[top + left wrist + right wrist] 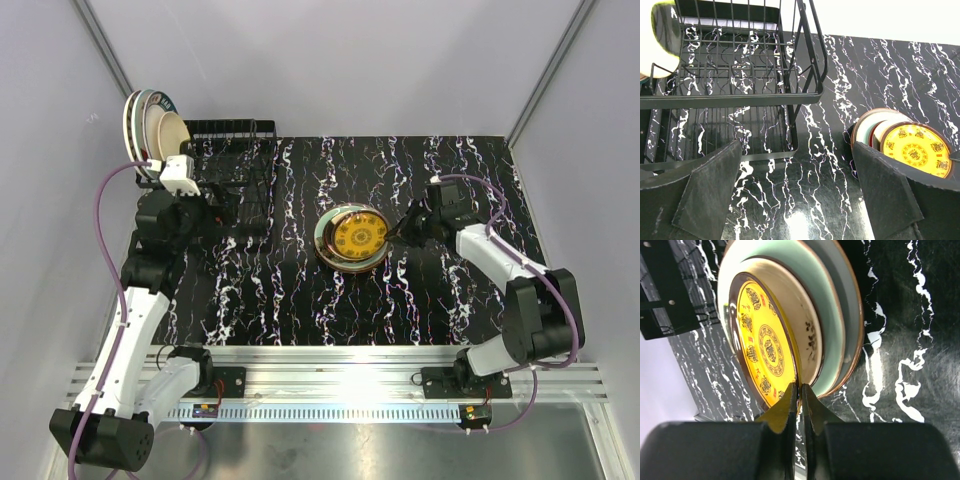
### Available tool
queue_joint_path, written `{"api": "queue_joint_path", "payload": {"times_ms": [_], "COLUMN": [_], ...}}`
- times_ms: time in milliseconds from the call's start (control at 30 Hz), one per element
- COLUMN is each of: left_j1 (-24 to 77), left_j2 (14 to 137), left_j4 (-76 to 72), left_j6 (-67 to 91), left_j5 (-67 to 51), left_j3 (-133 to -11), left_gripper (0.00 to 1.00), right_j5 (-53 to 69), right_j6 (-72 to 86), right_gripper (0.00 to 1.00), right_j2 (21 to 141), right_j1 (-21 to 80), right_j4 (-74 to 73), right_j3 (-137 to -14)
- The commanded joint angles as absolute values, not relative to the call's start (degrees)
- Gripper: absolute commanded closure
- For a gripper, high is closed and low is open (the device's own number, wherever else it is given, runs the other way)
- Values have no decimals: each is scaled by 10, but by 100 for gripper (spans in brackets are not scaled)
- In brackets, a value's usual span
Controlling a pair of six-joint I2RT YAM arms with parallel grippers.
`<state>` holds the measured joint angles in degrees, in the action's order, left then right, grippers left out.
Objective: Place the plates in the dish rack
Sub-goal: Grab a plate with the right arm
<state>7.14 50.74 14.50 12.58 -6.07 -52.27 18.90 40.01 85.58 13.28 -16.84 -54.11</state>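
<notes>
A stack of plates [330,250] lies mid-table, with a yellow plate [358,235] [762,345] on top. Under it are a cream plate [802,325] and a pale green plate [827,305]. My right gripper [402,228] [801,390] is shut on the yellow plate's right rim, one finger above it and one below. The black wire dish rack [235,160] [740,97] stands at the back left, with several plates [150,120] upright at its left end. My left gripper [222,215] [797,200] hangs open just in front of the rack with nothing between its fingers.
The tabletop [300,300] is black marble-patterned. White walls close in the back and both sides. A metal rail [330,375] with both arm bases runs along the near edge. The rack's front wire wall [805,75] stands close ahead of my left fingers.
</notes>
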Motion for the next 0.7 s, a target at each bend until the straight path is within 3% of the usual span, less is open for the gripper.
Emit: {"api": "queue_joint_path", "payload": {"times_ms": [0, 367, 467, 667], "left_j1": [74, 104, 105, 173], "left_j2": [508, 557, 575, 591], "left_j4": [122, 82, 66, 17], "left_j6": [141, 271, 331, 393], "left_j5": [-89, -258, -296, -259], "left_j3": [-539, -500, -461, -402], "left_gripper": [4, 1, 5, 9], "right_j5": [195, 270, 279, 315], "right_j6": [416, 528, 536, 554], "right_gripper": [100, 100, 100, 100], "right_j2": [819, 728, 702, 689], "right_j1": [131, 132, 131, 133], "right_j4": [-170, -43, -7, 47], "right_j3": [-554, -426, -399, -367]}}
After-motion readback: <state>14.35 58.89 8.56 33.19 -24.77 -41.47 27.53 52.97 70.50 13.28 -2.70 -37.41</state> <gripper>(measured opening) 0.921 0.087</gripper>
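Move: The right hand already pinches the yellow plate by its right rim; the plate's middle lies about 6 cm left of that hand, 1 cm ahead and 2 cm below. The remaining plate stack is some 9 cm left, level fore and aft, 6 cm below; the open left gripper hangs about 32 cm left, 2 cm back and 18 cm above. From the left hand, the yellow plate lies about 26 cm right, 3 cm ahead and 20 cm below; the dish rack some 13 cm ahead, 9 cm left, 18 cm below. Back by about 5 cm, with a smaller rise and a slight drift left, the right hand draws the pinched yellow plate away from the stack, its wrist rolling so the hand's left side lifts. The left hand swings right and then mostly down, some 10 cm each way and a little back, turning clockwise and tipping its still-open fingers downward towards the plate. ##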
